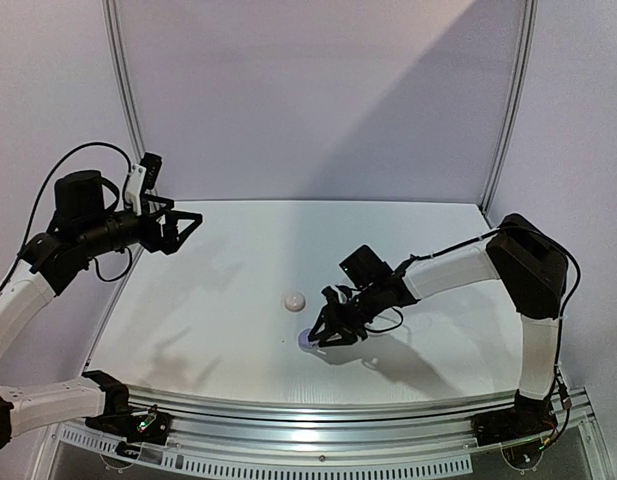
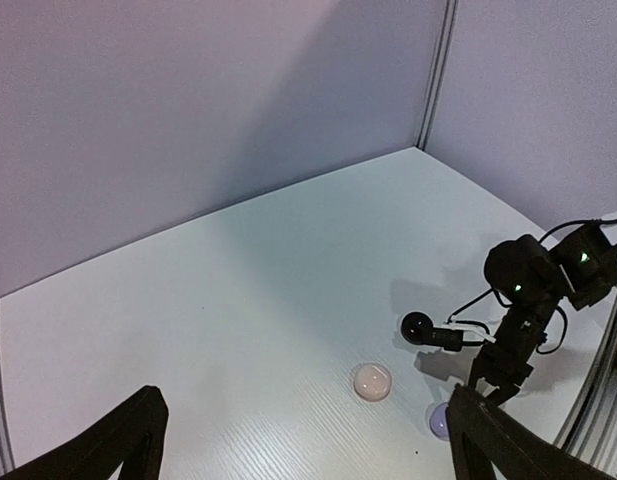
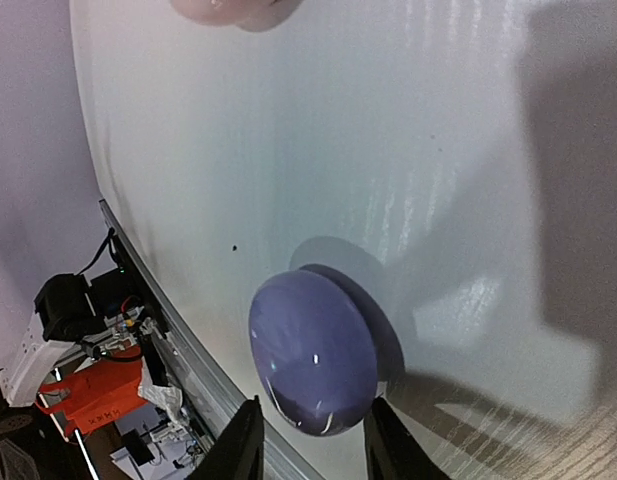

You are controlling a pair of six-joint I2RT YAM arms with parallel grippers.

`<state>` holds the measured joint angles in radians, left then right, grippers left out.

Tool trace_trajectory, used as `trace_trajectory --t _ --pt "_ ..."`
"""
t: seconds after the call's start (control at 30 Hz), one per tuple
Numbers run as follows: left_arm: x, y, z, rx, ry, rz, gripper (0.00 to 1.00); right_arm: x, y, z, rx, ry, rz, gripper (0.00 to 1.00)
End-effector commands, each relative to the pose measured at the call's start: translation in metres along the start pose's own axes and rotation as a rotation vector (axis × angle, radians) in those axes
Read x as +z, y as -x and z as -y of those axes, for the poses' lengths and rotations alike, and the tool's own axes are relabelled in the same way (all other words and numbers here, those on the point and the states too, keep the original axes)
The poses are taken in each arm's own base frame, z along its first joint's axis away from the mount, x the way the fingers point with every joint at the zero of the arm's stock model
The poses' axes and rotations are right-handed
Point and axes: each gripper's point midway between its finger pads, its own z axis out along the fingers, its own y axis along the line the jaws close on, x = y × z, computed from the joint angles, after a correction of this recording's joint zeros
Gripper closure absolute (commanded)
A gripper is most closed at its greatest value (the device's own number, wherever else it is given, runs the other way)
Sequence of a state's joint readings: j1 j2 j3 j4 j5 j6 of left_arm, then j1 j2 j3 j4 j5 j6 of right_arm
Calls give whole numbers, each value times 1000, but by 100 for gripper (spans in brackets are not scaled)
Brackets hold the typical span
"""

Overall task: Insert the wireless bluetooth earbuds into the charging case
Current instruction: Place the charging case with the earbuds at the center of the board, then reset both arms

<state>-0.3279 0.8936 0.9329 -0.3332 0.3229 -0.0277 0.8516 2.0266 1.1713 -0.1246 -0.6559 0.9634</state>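
A lavender round charging case [image 3: 313, 365] lies on the white table [image 1: 218, 330] near its front edge, also seen in the overhead view [image 1: 308, 340]. My right gripper [image 1: 323, 338] reaches down at it. In the right wrist view the two fingertips [image 3: 245, 440] stand on either side of the case's near edge, a narrow gap showing on each side, so the right gripper [image 3: 313, 440] is open and holds nothing. My left gripper [image 1: 193, 222] hangs wide open and empty, high over the far left. No earbuds can be made out. A tiny dark speck lies left of the case, too small to identify.
A pale pinkish-white round case [image 1: 294, 301] sits just behind and left of the lavender one, also in the left wrist view [image 2: 372, 381]. A round black thing [image 2: 418, 328] shows beside the right arm [image 1: 458, 270]. The metal front rail [image 1: 318, 410] runs close to the lavender case.
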Motion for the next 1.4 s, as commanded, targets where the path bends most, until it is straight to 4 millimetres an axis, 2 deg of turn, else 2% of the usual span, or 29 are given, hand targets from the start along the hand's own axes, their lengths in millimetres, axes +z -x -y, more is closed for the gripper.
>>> trace_trajectory --t 0.0,0.1,0.23,0.33,0.37,0.43,0.53,0.6,0.63,0.67,0.7,0.73,0.77,0.83,0.87,0.9,0.97,1.13,1.23,1.37 --pt "-3 -4 -7 -10 27 3 1 -9 -1 13 -11 -147 -6 58" --pt "-4 -3 -9 -8 34 5 1 -20 -1 13 -41 -212 -3 45" --pt "-6 -4 -12 -7 42 7 1 -43 9 -3 -79 -252 48 21" --pt "-7 -6 -17 -13 64 7 1 -72 27 -17 -149 -306 139 2" --pt "-7 -8 -21 -21 82 5 1 -88 36 -25 -184 -317 193 1" --pt "-7 -14 -34 -60 135 5 1 -123 60 -26 -205 -373 334 1" --pt "-9 -34 -65 -171 241 -1 1 -192 96 0 -96 -450 554 1" --pt "-13 -53 -87 -241 322 -7 1 -238 113 18 -25 -426 701 1" --pt "-14 -66 -96 -265 355 -19 1 -254 120 29 -3 -404 763 1" --pt "-16 -77 -103 -280 382 -32 1 -280 125 42 24 -402 865 1" --pt "-17 -88 -109 -286 405 -47 1 -305 130 63 62 -401 954 1" --pt "-18 -99 -115 -291 429 -62 1 -334 128 69 81 -380 1060 1" --pt "-19 -108 -121 -291 451 -71 1 -362 124 86 121 -398 1171 1" --pt "-23 -135 -133 -307 513 -102 1 -404 103 125 253 -466 1323 1" --pt "-23 -143 -138 -311 538 -110 1 -418 93 145 308 -514 1372 1" --pt "-28 -152 -147 -319 582 -116 1 -426 80 162 348 -562 1403 1" --pt "-32 -167 -158 -323 641 -131 1 -443 64 182 386 -645 1457 1" --pt "-35 -175 -177 -293 699 -94 1 -450 43 208 399 -849 1423 1" --pt "-38 -183 -186 -300 721 -100 1 -447 37 219 408 -884 1438 1" --pt "-40 -188 -191 -295 717 -104 1 -448 35 220 391 -864 1495 1"
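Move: The purple charging case is right at the right fingertips, about 2 cm to the left of that hand's point and 1 cm below it. From the same hand, the pink case lies some 12 cm ahead and 5 cm left, and the black case about 14 cm ahead and 6 cm right. From the left hand, the purple case lies roughly 6 cm back, 20 cm right and 31 cm below. The right fingers, already loosening at the purple case, open wide and come free of it, the hand easing up, forward and right before sweeping some 45 cm right to the board's right side, wrist swinging clockwise. The left hand, empty and open, sinks and travels left, about 19 cm each way, turning some 40 degrees counter-clockwise. ##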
